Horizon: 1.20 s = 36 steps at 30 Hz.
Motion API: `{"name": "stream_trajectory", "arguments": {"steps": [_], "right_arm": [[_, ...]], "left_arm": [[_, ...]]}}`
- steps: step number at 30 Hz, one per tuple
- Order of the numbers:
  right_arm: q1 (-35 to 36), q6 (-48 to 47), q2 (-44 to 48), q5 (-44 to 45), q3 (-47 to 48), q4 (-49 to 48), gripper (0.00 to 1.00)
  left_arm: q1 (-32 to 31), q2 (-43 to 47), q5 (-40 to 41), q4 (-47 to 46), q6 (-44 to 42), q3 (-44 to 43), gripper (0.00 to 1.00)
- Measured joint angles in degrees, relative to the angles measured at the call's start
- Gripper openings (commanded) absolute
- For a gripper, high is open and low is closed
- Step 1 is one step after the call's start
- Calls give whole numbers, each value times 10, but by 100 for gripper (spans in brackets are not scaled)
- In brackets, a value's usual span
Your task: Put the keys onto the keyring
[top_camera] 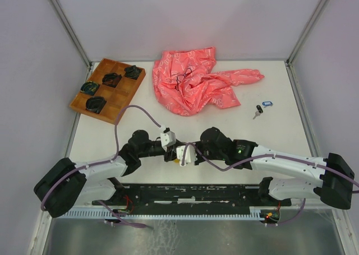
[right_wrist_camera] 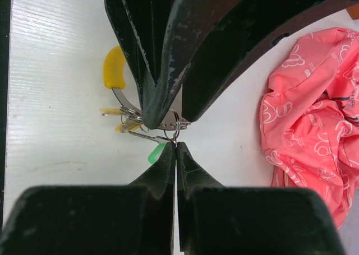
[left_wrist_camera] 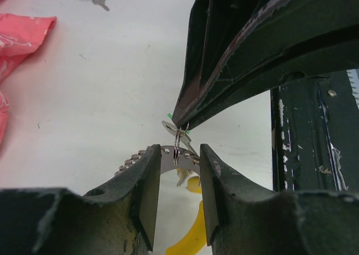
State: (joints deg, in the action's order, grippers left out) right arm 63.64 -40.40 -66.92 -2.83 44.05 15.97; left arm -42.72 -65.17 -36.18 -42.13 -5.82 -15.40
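Note:
The keyring is a grey metal arc with a yellow grip and is held above the table between both arms. Yellow-tagged keys hang on it. My right gripper is shut on the small split ring of a green-tagged key, which loops around the keyring's band. My left gripper faces it from the other side, jaws apart, with the keyring's band crossing between its fingertips. In the top view both grippers meet at the table's front middle. A blue key and a black key lie far right.
A crumpled pink cloth with a thin dark cord lies at the back middle. A wooden compartment tray holding dark items stands at the back left. White walls enclose the table on three sides.

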Motion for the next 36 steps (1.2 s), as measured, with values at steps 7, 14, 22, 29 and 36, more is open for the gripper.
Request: {"name": "stream_trajectory", "arguments": {"steps": [7,14,22,29,36], "right_arm": [[0,-2,0,-1,0,0,1],[0,-4,0,0,1,2,1],[3,-4,19,20,4,17,1],[5,-3,65,31,4,24,1],[5,-2,71,42,4,24,1]], "left_arm": [[0,-30,-12,3,-5,-5,29],[0,-33,-18,4,-6,-21,4],[-1,-19,-19,13,-7,-26,3],[-1,18,-18,-5,5,-28,3],[-1,25,11,-29,65,-26,3]]}}
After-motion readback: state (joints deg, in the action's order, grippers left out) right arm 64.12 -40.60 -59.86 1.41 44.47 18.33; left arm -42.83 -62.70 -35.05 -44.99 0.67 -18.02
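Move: The small metal ring at the right fingertips is between the open left fingers, about 1 cm to the left hand's right, 1 cm below it and level fore and aft. For the right hand, still shut on it, the ring is about 1 cm to the left, level otherwise. From the left hand the green key hangs about 1 cm back, 3 cm right and 3 cm lower; the yellow keys on the keyring are some 3 cm back, 3 cm left and 5 cm lower. The left hand dips about 1.5 cm and comes most of the way back up, edging slightly right, while its fingers close from nearly half open and pinch the metal ring that the right fingertips keep holding. With both grips shut, the two hands then lift nearly together by roughly 4 cm, the right one also drawing about 1.5 cm to the right so their gap widens slightly, and each wrist tilts only some 5 degrees. ##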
